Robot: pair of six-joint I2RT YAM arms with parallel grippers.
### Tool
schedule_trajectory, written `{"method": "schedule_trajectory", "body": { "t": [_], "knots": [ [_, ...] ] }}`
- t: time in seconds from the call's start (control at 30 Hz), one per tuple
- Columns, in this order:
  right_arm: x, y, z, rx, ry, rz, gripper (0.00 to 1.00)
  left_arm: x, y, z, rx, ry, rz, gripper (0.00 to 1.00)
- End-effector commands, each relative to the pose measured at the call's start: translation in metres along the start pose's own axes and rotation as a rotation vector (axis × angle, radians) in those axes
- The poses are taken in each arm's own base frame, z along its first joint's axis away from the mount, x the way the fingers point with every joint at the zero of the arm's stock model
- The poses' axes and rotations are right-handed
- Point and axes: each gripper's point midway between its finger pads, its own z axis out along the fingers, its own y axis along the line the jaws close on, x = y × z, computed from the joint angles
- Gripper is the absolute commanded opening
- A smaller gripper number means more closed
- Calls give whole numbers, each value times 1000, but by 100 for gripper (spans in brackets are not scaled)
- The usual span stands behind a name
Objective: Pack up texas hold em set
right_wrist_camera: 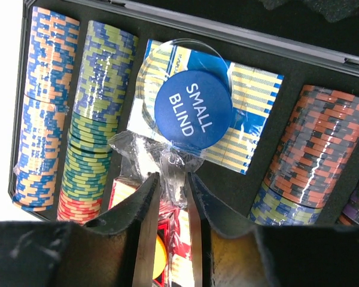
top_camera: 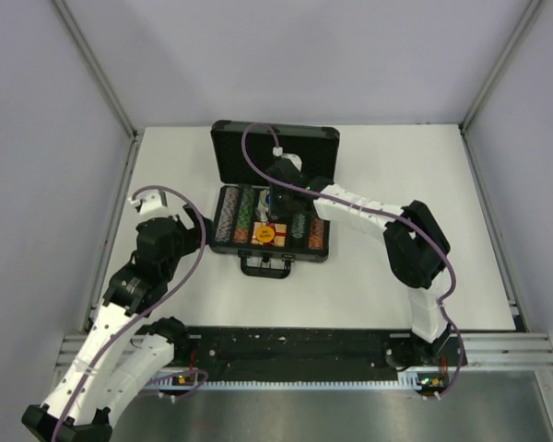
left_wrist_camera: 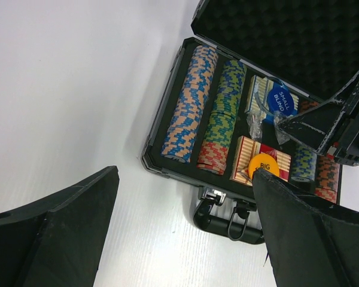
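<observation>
The black case [top_camera: 223,247] lies open in the middle of the table, its foam lid [top_camera: 275,152] raised at the back. Rows of multicoloured chips [right_wrist_camera: 48,89] fill its slots. A blue SMALL BLIND button [right_wrist_camera: 192,109] in clear wrap rests on the blue card box [right_wrist_camera: 251,113]. A yellow BIG button [left_wrist_camera: 263,162] lies on the red card box [left_wrist_camera: 245,156]. My right gripper [right_wrist_camera: 170,176] hovers over the case's centre. Its jaws stand narrowly apart, with the wrap's crumpled tail between them. My left gripper [left_wrist_camera: 185,173] stands wide open and holds nothing, just left of the case's front corner.
The case's handle [left_wrist_camera: 227,218] and a metal latch [left_wrist_camera: 213,194] stick out toward the near edge. White walls with metal posts [top_camera: 101,74] close in the table on three sides. A black rail [top_camera: 286,345] runs along the front.
</observation>
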Motion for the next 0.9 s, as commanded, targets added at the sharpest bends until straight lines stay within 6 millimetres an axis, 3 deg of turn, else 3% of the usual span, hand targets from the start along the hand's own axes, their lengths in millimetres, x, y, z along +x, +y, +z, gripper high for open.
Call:
{"method": "schedule_trajectory", "body": {
  "t": [0.0, 0.13, 0.27, 0.37, 0.43, 0.53, 0.67, 0.73, 0.87],
  "knots": [
    [-4, 17, -4, -25, 6, 1, 29, -2, 1, -1, 2, -22, -21, 99],
    [-8, 18, -8, -19, -3, -1, 47, 0, 1, -2, 8, -15, -10, 99],
    [-24, 17, -23, -1, -35, -8, 48, -3, -2, -2, 19, -24, -12, 99],
    [-42, 15, -48, 7, -76, 0, 48, -4, -12, -2, 67, -14, -8, 99],
    [-50, 4, -63, 37, -93, 22, 48, -3, -22, -2, 121, 0, 12, 99],
    [-51, -27, -87, 116, -107, 59, 48, -1, -40, -4, 219, 26, 44, 99],
    [-32, -89, -115, 262, -95, 123, 52, 3, -73, -8, 382, 80, 55, 99],
    [-29, -113, -135, 293, -117, 163, 55, 8, -88, -8, 465, 107, 64, 99],
    [-14, -164, -150, 382, -118, 209, 66, 16, -117, -3, 596, 167, 77, 99]
  ]
}}
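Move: My right fingertips still hold a small clear bag between the two card decks in the case: the blue deck with the small blind button lies about 5 cm ahead, 1 cm right, the red deck with the big blind about 5 cm back. The loose chip stack, hidden under my arm, stands some 23 cm right, 1 cm ahead and 4 cm lower. From my left hand that stack is roughly 41 cm right, 12 cm ahead and 16 cm below. I open my right fingers and let go of the small bag between the decks, rise clear, then swing quickly right towards the chip stack, about 16 cm across and 7 cm up, drawing back slightly and turning clockwise while the fingers open wider. Late on, my empty left hand goes some 7 cm right towards the case, turning about 20 degrees clockwise. ##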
